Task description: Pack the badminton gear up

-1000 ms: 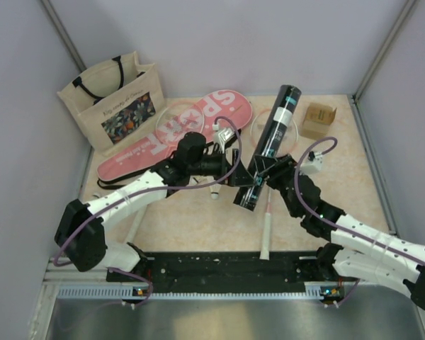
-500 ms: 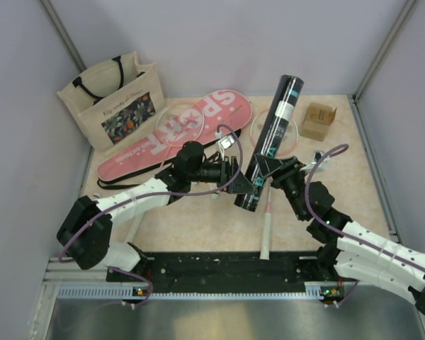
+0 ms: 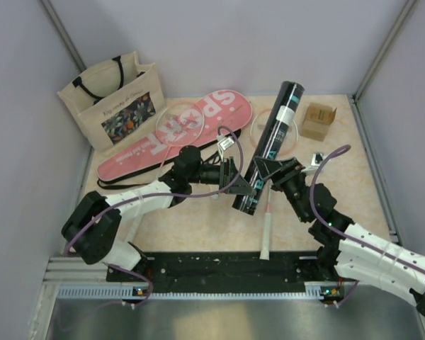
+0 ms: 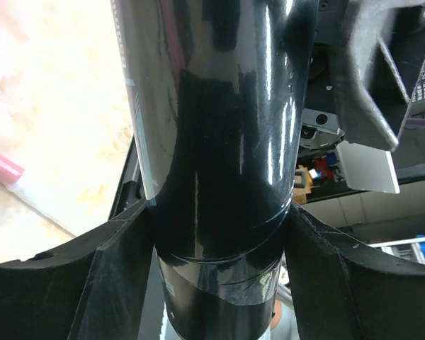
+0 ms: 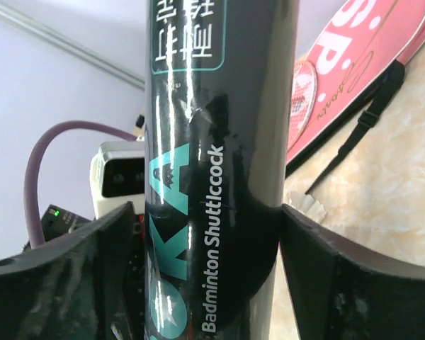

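Observation:
The dark cylindrical tube (image 3: 273, 138), printed "Badminton Shuttlecock", hangs tilted over the table's middle. My left gripper (image 3: 237, 183) is shut on its lower part, and in the left wrist view the fingers press both sides of the tube (image 4: 219, 142). My right gripper (image 3: 269, 170) is open around the tube a little higher, no longer gripping it. The pink "SPORT" cover (image 3: 198, 124) lies at the back left with one racket head (image 3: 171, 122) on it. A second racket (image 3: 266, 227) lies under the tube. A white shuttlecock (image 5: 308, 207) rests on the table.
A beige floral tote bag (image 3: 117, 99) stands at the back left corner. A small brown cardboard box (image 3: 319, 120) sits at the back right. Grey walls close in on three sides, and a black rail (image 3: 219, 265) runs along the near edge.
My left gripper closed its jaws on the tube's lower part. The right arm shifted slightly, its gripper opening to release the tube.

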`<state>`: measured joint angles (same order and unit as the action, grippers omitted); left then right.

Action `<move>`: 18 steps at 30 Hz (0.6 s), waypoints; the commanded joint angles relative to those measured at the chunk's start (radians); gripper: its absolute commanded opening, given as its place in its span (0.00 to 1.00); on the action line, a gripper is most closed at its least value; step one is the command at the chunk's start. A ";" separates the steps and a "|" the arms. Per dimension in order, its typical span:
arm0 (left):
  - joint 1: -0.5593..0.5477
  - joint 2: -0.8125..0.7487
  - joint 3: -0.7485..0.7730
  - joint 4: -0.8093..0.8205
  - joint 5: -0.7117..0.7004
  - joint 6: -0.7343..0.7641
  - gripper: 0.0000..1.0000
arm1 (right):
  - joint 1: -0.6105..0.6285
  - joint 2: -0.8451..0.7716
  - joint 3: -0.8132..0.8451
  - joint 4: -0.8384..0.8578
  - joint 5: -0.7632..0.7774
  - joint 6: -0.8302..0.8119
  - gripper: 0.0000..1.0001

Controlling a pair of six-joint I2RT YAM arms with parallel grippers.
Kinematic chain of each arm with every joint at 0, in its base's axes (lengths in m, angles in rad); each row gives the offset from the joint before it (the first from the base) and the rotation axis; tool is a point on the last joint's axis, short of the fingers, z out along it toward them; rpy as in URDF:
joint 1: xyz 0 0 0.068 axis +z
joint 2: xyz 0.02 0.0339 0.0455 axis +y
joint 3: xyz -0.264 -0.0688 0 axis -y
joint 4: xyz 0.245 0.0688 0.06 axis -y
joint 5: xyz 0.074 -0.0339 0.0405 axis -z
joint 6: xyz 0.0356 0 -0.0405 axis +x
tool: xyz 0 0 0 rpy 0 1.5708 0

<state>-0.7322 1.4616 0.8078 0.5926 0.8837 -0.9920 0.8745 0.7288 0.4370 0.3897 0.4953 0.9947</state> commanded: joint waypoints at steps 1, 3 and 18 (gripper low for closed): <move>0.016 -0.012 -0.027 0.208 0.081 -0.138 0.45 | 0.007 -0.025 0.031 0.003 -0.060 -0.117 0.86; 0.031 -0.030 -0.039 0.230 0.086 -0.169 0.41 | 0.007 -0.048 0.057 -0.086 -0.046 -0.186 0.95; 0.080 -0.305 0.073 -0.460 -0.006 0.137 0.32 | 0.006 -0.232 0.140 -0.213 -0.217 -1.418 0.96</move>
<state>-0.6537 1.2339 0.8028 0.2955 0.9039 -0.9737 0.8745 0.4957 0.5266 0.1570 0.4305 0.1581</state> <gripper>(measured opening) 0.708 0.971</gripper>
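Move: Both grippers are around the shuttlecock tube at the start. Its middle is about 11 cm ahead of the left gripper, 6 cm right and 5 cm above; from the right gripper, roughly 4 cm ahead, 2 cm right and 2 cm above. From the left gripper, the loose shuttlecock pair is some 16 cm ahead, 12 cm left and 22 cm below, and the pink racket bag about 34 cm ahead, 27 cm left and 23 cm down. Open the right gripper wide to let go of the shuttlecock tube, then draw it off about 5 cm to the right, rising and easing back while it rolls some 40 degrees, left side down, and tips up. Keep the left fingers clamped on the tube's near end and carry it left, then also up, about 5 cm in all. ##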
